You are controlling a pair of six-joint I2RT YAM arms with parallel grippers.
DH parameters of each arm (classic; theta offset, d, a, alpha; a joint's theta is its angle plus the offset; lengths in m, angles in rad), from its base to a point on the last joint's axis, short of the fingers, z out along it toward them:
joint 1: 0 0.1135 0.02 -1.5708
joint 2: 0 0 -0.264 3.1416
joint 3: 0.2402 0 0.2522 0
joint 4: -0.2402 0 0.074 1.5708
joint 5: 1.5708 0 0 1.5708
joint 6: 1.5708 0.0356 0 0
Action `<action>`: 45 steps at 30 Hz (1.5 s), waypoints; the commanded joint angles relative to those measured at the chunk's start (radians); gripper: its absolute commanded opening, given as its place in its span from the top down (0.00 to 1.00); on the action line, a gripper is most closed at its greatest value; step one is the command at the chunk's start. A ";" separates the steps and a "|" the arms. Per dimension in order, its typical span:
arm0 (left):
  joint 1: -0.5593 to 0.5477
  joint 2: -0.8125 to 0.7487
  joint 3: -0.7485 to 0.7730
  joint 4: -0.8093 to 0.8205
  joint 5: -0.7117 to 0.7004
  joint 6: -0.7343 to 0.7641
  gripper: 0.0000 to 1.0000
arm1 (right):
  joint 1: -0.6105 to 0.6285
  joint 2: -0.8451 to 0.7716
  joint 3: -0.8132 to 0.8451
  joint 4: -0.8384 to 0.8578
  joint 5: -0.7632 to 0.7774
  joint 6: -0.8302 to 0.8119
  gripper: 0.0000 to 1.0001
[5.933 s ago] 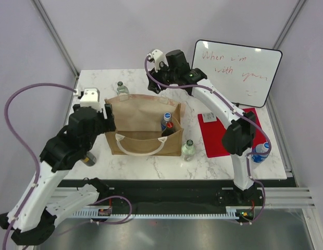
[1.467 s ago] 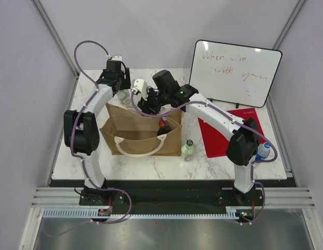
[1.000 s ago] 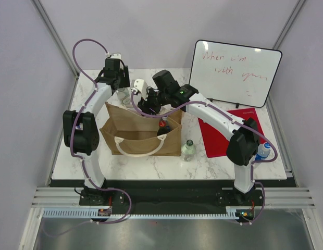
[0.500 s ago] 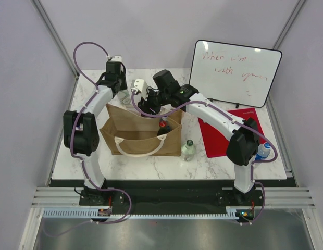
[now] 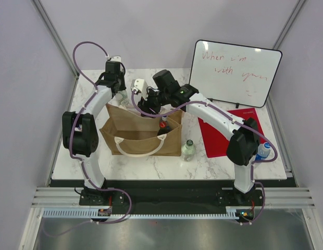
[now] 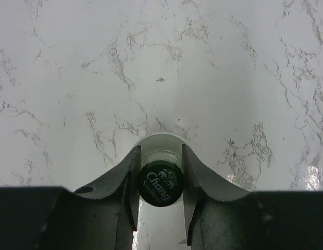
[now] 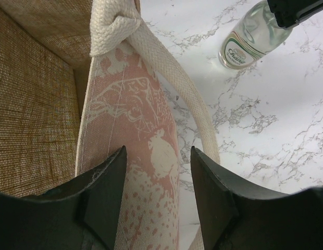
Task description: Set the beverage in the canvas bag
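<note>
A clear glass bottle with a green "Chang" cap, the beverage, stands on the marble behind the canvas bag. My left gripper is shut on its neck just under the cap. In the top view the left gripper is at the bag's back left corner. The same bottle shows in the right wrist view beyond the bag's white handle. My right gripper is open, its fingers astride the bag's back wall, with a gap on the right side. In the top view the right gripper hangs over that rim.
A red-capped dark bottle stands inside the bag at its right end. A green-capped bottle stands on the table by the bag's right front corner. Further right are a red mat, a blue-capped bottle and a whiteboard.
The left arm has swung from the near left to the bottle behind the bag. The right gripper has come down over the bag's back rim. In the last second, the left gripper has closed and only the right has kept still.
</note>
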 commanded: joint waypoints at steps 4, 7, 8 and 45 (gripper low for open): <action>0.009 -0.110 0.081 -0.022 -0.093 0.059 0.98 | 0.007 -0.027 0.009 0.006 -0.030 0.011 0.40; 0.016 -0.119 0.076 -0.042 -0.097 0.053 0.98 | 0.007 -0.036 0.001 0.009 -0.010 0.007 0.40; 0.021 -0.130 0.064 -0.047 -0.099 0.055 0.98 | 0.007 -0.039 -0.004 0.014 -0.010 0.007 0.39; 0.150 -0.350 -0.051 -0.067 0.004 0.036 0.98 | 0.013 -0.144 0.032 0.178 0.355 0.237 0.02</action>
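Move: The left hand has the green-capped Chang bottle by its top. The canvas bag's middle lies some 23 cm back, 12 cm right and 7 cm below; its rear left corner is nearer, about 11 cm back and 5 cm left, and the Coke bottle inside it about 20 cm back and 21 cm right. From the right hand at the rear rim, the bag's middle is roughly 6 cm back, 3 cm left and 13 cm down, the Coke 6 cm back and 6 cm right. Keeping its grip on the Chang bottle, the left hand swings it left and back about 10 cm to get round the bag's rear left corner, then stops going sideways and rises, nearly 4 cm up in all. Late on, the right hand comes free of the rear rim, going up about 5 cm and forward 4, turning some 20 degrees clockwise as its fingers open wide. ##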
